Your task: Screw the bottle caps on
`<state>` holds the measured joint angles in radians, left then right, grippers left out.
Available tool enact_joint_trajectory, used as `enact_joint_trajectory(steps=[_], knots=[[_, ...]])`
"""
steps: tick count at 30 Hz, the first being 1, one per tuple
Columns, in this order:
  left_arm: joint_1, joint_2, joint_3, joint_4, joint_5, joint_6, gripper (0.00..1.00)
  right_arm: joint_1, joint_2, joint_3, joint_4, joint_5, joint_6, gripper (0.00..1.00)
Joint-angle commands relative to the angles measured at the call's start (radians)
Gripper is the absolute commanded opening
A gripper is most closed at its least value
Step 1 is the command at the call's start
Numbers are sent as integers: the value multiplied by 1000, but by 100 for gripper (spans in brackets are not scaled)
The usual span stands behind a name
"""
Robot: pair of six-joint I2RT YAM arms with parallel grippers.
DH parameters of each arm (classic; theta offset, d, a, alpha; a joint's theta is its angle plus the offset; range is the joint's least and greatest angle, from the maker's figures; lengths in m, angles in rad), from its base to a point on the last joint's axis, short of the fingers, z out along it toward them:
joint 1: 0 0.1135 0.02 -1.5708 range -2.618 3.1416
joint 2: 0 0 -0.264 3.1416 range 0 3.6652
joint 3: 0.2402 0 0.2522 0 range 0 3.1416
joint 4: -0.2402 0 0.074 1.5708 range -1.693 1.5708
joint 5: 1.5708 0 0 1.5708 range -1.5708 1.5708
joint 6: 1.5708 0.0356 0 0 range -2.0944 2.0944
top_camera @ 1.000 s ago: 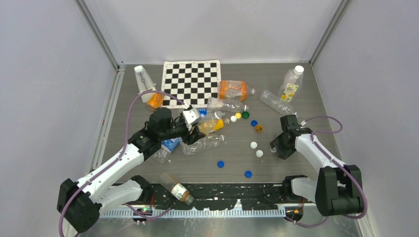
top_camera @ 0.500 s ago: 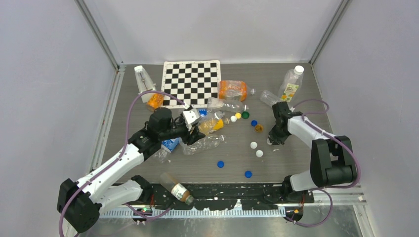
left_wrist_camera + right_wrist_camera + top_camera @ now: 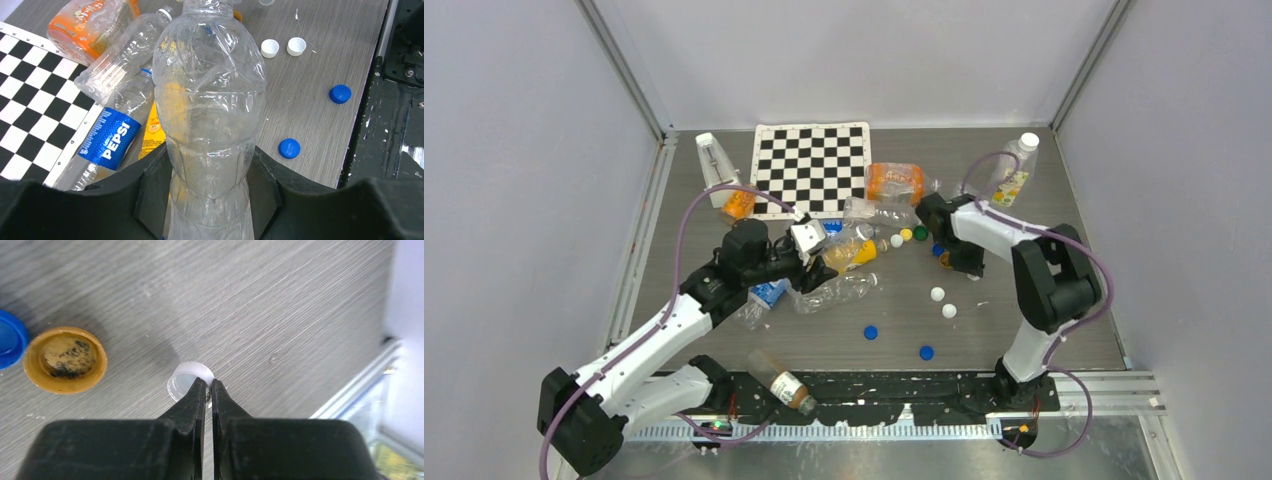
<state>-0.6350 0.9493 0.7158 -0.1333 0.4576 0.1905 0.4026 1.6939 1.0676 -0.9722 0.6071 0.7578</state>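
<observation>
My left gripper [image 3: 210, 175] is shut on the lower body of a clear crumpled bottle [image 3: 210, 90], whose neck points away toward the table's middle. From above, that gripper [image 3: 809, 268] sits left of centre. My right gripper [image 3: 207, 384] is shut, its tips pinching the rim of a white bottle cap [image 3: 187, 375] just above the table. Beside it lie an upturned orange cap [image 3: 65, 359] and a blue cap [image 3: 9, 337]. More caps are loose on the table: white [image 3: 937, 294], white [image 3: 949, 311], blue [image 3: 870, 332], blue [image 3: 926, 352], yellow [image 3: 906, 234], green [image 3: 921, 233].
A Pepsi bottle [image 3: 107, 140], another clear bottle [image 3: 120, 60] and an orange-labelled bottle [image 3: 894, 182] crowd the checkerboard mat [image 3: 812, 168]. A capped bottle [image 3: 1012, 172] stands at the back right. A brown-filled bottle [image 3: 781, 381] lies by the near rail.
My right arm has turned its wrist and moved slightly up and toward the back of the table, and its jaws have shut on the white cap. The left arm and its bottle have stayed put.
</observation>
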Motion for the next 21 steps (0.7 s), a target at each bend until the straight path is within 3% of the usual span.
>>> enact_joint_trajectory(steps=[1, 8, 15, 21], knots=[[-4, -31, 37, 6, -20, 8, 0, 81, 158, 158, -231, 284, 15, 5], [-4, -64, 36, -9, -66, 21, 0, 203, 494, 344, -488, 488, 116, 10], [-4, -74, 37, -11, -73, 23, 0, 281, 571, 392, -514, 500, 131, 17], [-4, -78, 37, -15, -71, 23, 0, 338, 591, 416, -465, 451, 80, 39]])
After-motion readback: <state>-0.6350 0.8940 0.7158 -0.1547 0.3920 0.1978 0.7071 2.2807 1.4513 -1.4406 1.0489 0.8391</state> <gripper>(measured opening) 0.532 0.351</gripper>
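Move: Some 6 cm to the left of the right hand, 3 cm ahead and 3 cm below, lies the brown cap; the hand already pinches a white cap. The blue cap lies about 2 cm left of the brown one and 2 cm beyond it, and a loose white cap is 8 cm to the hand's left, 4 cm back. From the left hand, which holds the clear bottle, the brown cap is about 24 cm right, 5 cm ahead and 20 cm below. Carrying the white cap some 3 cm forward with a slight rise, the right hand swings its fingers from steeply down to nearly level, pointing right, then dips about 2 cm near the brown cap. It opens its fingers to let the white cap go and shifts left roughly 2.5 cm, fingers still spreading. ##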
